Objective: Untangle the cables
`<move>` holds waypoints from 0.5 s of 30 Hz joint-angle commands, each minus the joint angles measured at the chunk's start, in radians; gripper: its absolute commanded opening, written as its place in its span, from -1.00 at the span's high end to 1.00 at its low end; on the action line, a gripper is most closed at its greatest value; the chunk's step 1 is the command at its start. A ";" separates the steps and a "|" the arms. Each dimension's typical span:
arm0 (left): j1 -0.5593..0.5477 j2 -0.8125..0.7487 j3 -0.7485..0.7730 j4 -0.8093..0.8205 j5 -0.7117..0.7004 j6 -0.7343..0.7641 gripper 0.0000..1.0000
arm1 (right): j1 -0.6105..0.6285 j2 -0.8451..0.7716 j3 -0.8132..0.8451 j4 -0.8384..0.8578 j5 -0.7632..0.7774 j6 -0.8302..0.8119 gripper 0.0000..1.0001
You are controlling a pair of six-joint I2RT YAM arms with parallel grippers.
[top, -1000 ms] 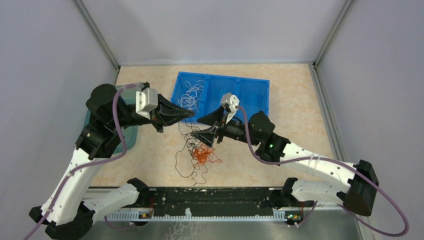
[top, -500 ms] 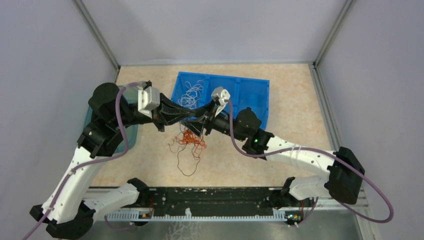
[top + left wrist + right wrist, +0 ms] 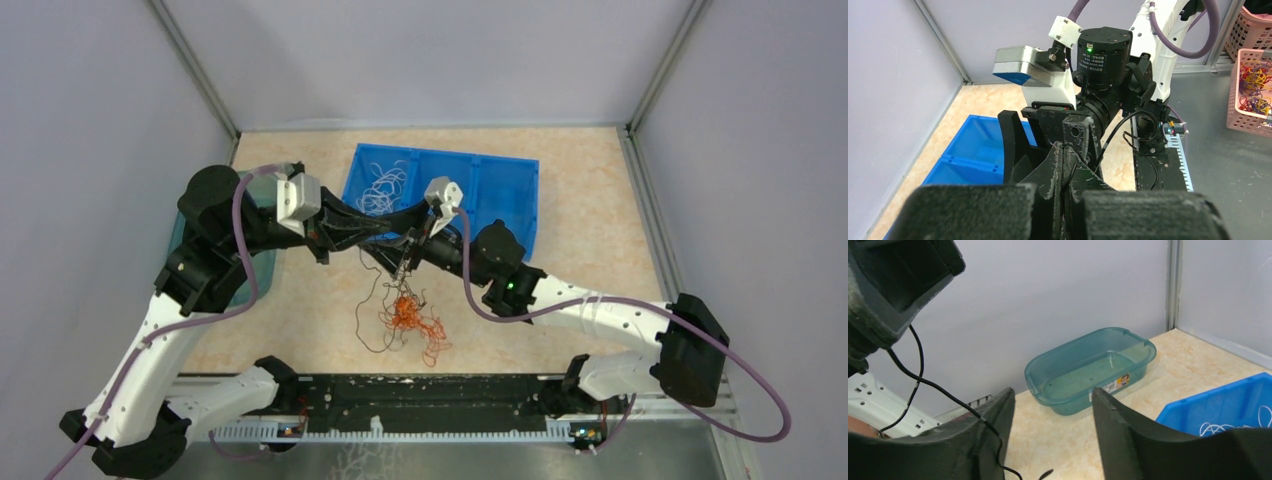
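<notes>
A hanging tangle of red-orange and black cables [image 3: 405, 312] dangles low over the table centre. My left gripper [image 3: 388, 228] is shut, and in the left wrist view [image 3: 1064, 150] a thin black cable [image 3: 1071, 171] is pinched between its jaws. My right gripper [image 3: 385, 245] sits right against it, open. In the right wrist view [image 3: 1053, 392] a thin black cable lies between its fingers and drapes over the left finger. White cables [image 3: 380, 185] lie in the blue bin [image 3: 500, 195].
A teal tub [image 3: 255, 275] sits at the left, partly under my left arm, and shows in the right wrist view [image 3: 1088, 370]. The black rail [image 3: 430, 390] runs along the near edge. Grey walls close in three sides. Pink baskets [image 3: 1253, 95] stand off the table.
The right gripper swung left to meet the left gripper and narrowed. The tangle lifted half a second ago and has dropped back down and slightly right. The left gripper stayed shut.
</notes>
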 commanded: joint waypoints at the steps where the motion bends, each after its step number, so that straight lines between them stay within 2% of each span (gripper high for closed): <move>1: -0.002 0.007 0.029 0.007 0.008 -0.006 1.00 | 0.006 -0.024 -0.009 0.058 0.058 -0.011 -0.06; 10: -0.003 0.055 0.154 0.007 0.033 -0.017 1.00 | 0.005 0.018 -0.229 0.200 0.119 0.072 0.14; 15: -0.002 0.082 0.233 0.007 0.034 -0.016 1.00 | 0.006 0.068 -0.299 0.274 0.129 0.120 0.24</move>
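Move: The orange-and-black cable tangle hangs roughly 28 cm below the open right hand, some 4 cm back and about level sideways. From that hand, a loose black loop lies about 8 cm left, 2 cm back and 34 cm down, and the white cable in the blue box's left compartment some 31 cm ahead, 6 cm left and 34 cm down. For the left hand, which already pinches a black cable end, the tangle is about 36 cm straight below. Downward goes the right hand, speeding up over about 12 cm from beside the left fingertips towards the tangle. It tips its fingers some 10 degrees lower and closes them partway around the hanging black strands, without shutting. The left hand keeps its pinch on the black cable and rises about 4 cm, away from the tangle. ##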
